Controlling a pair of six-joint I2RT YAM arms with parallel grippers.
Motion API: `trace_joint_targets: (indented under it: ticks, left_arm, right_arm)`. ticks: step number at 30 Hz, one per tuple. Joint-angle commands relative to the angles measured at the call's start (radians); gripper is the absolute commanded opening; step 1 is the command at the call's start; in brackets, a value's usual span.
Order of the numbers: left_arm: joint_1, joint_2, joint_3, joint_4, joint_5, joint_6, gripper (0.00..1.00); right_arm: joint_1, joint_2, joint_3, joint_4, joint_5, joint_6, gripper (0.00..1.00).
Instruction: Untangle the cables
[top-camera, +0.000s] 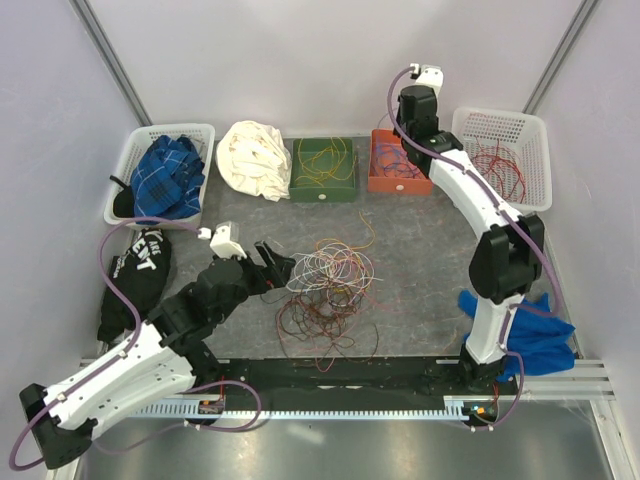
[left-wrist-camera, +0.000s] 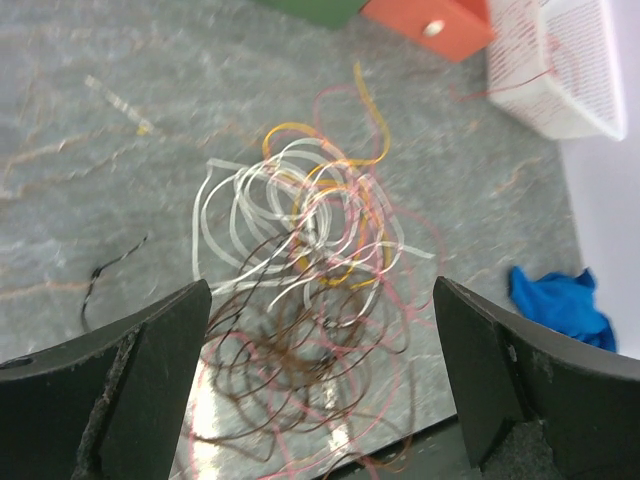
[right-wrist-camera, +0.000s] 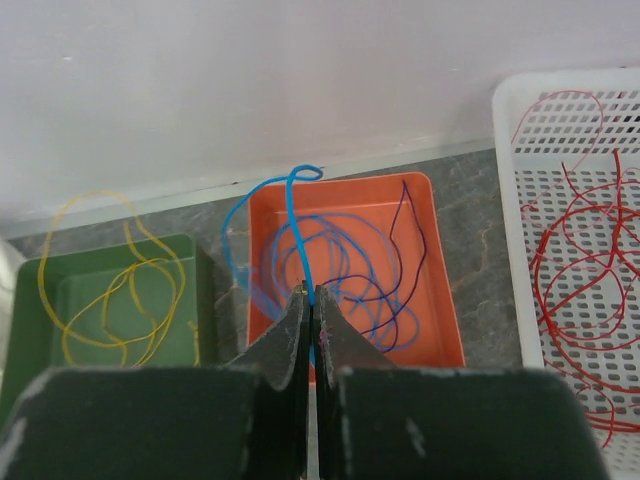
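The cables (top-camera: 328, 288) lie as a tangle of white, brown, pink, orange and yellow strands mid-table. My left gripper (top-camera: 275, 268) hangs at the tangle's left edge. In the left wrist view it (left-wrist-camera: 320, 290) is open wide over the brown and pink loops (left-wrist-camera: 300, 350), and nothing is pinched between its fingers (left-wrist-camera: 180, 330). My right gripper (right-wrist-camera: 311, 295) is shut on a blue cable (right-wrist-camera: 290, 215) above the orange tray (right-wrist-camera: 440, 300), which holds blue and dark purple loops. In the top view the right gripper (top-camera: 393, 135) is at the back, over that tray (top-camera: 378, 182).
A green tray (top-camera: 322, 195) with yellow wire stands left of the orange tray. A white basket (top-camera: 505, 125) at the back right holds red wire. Another basket (top-camera: 135, 150) with plaid cloth, a white cloth (top-camera: 255, 160), a black bag (top-camera: 140, 265) and a blue cloth (top-camera: 530, 335) lie around.
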Motion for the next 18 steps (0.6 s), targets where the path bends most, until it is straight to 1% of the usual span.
trace_joint_targets:
  ticks: [1,4,10,11,12,13,14,16,17,18]
  left_arm:
    - [0.004,-0.041,-0.066,-0.020,-0.001,-0.073,1.00]
    - [0.004,-0.055,-0.115,-0.023,-0.012,-0.095,1.00]
    - [0.004,-0.006,-0.155,-0.008,-0.007,-0.121,1.00]
    - [0.004,0.003,-0.155,-0.006,-0.004,-0.124,1.00]
    - [0.004,0.028,-0.155,-0.006,0.004,-0.127,1.00]
    - [0.004,0.036,-0.152,-0.003,0.005,-0.129,1.00]
    - [0.004,0.046,-0.149,0.004,0.008,-0.129,1.00]
    - [0.004,0.069,-0.139,0.006,0.015,-0.123,1.00]
    - [0.004,0.074,-0.134,0.007,0.015,-0.121,1.00]
    - [0.004,0.077,-0.132,0.007,0.021,-0.117,1.00]
  right_arm:
    - [-0.052,0.089,0.152,-0.019,-0.004,-0.021,0.00]
    - [-0.081,0.163,0.203,-0.040,-0.008,-0.026,0.00]
    - [-0.115,0.237,0.186,-0.040,-0.065,0.009,0.00]
    - [-0.116,0.243,0.179,-0.039,-0.077,0.013,0.05]
    - [-0.116,0.243,0.170,-0.025,-0.088,0.014,0.17]
    - [-0.116,0.237,0.147,-0.018,-0.099,0.022,0.32]
    - [-0.115,0.228,0.133,-0.004,-0.093,0.029,0.55]
    - [-0.113,0.180,0.079,0.041,-0.085,0.045,0.68]
    - [-0.113,0.157,0.059,0.058,-0.082,0.057,0.77]
    - [-0.115,0.107,0.039,0.088,-0.073,0.063,0.80]
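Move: The orange box, where the right hand is taking its blue cable, lies some 16 cm ahead, 5 cm to the right and 25 cm below; the green box is level with it, about 20 cm farther left, and the white basket about 25 cm farther right. From the left hand the cable tangle's middle is roughly 5 cm ahead, 9 cm right and 19 cm down, with a loose black cable end 8 cm ahead, 5 cm left. Down about 9 cm, the right hand also reaches some 5 cm forward and 5 cm right on the way, carrying the blue cable to the orange box, then opens its fingers and lets go. The left hand, already wide open, sinks about 9 cm almost straight towards the tangle, fingers tipping down some 10 degrees, without reaching the cables. ##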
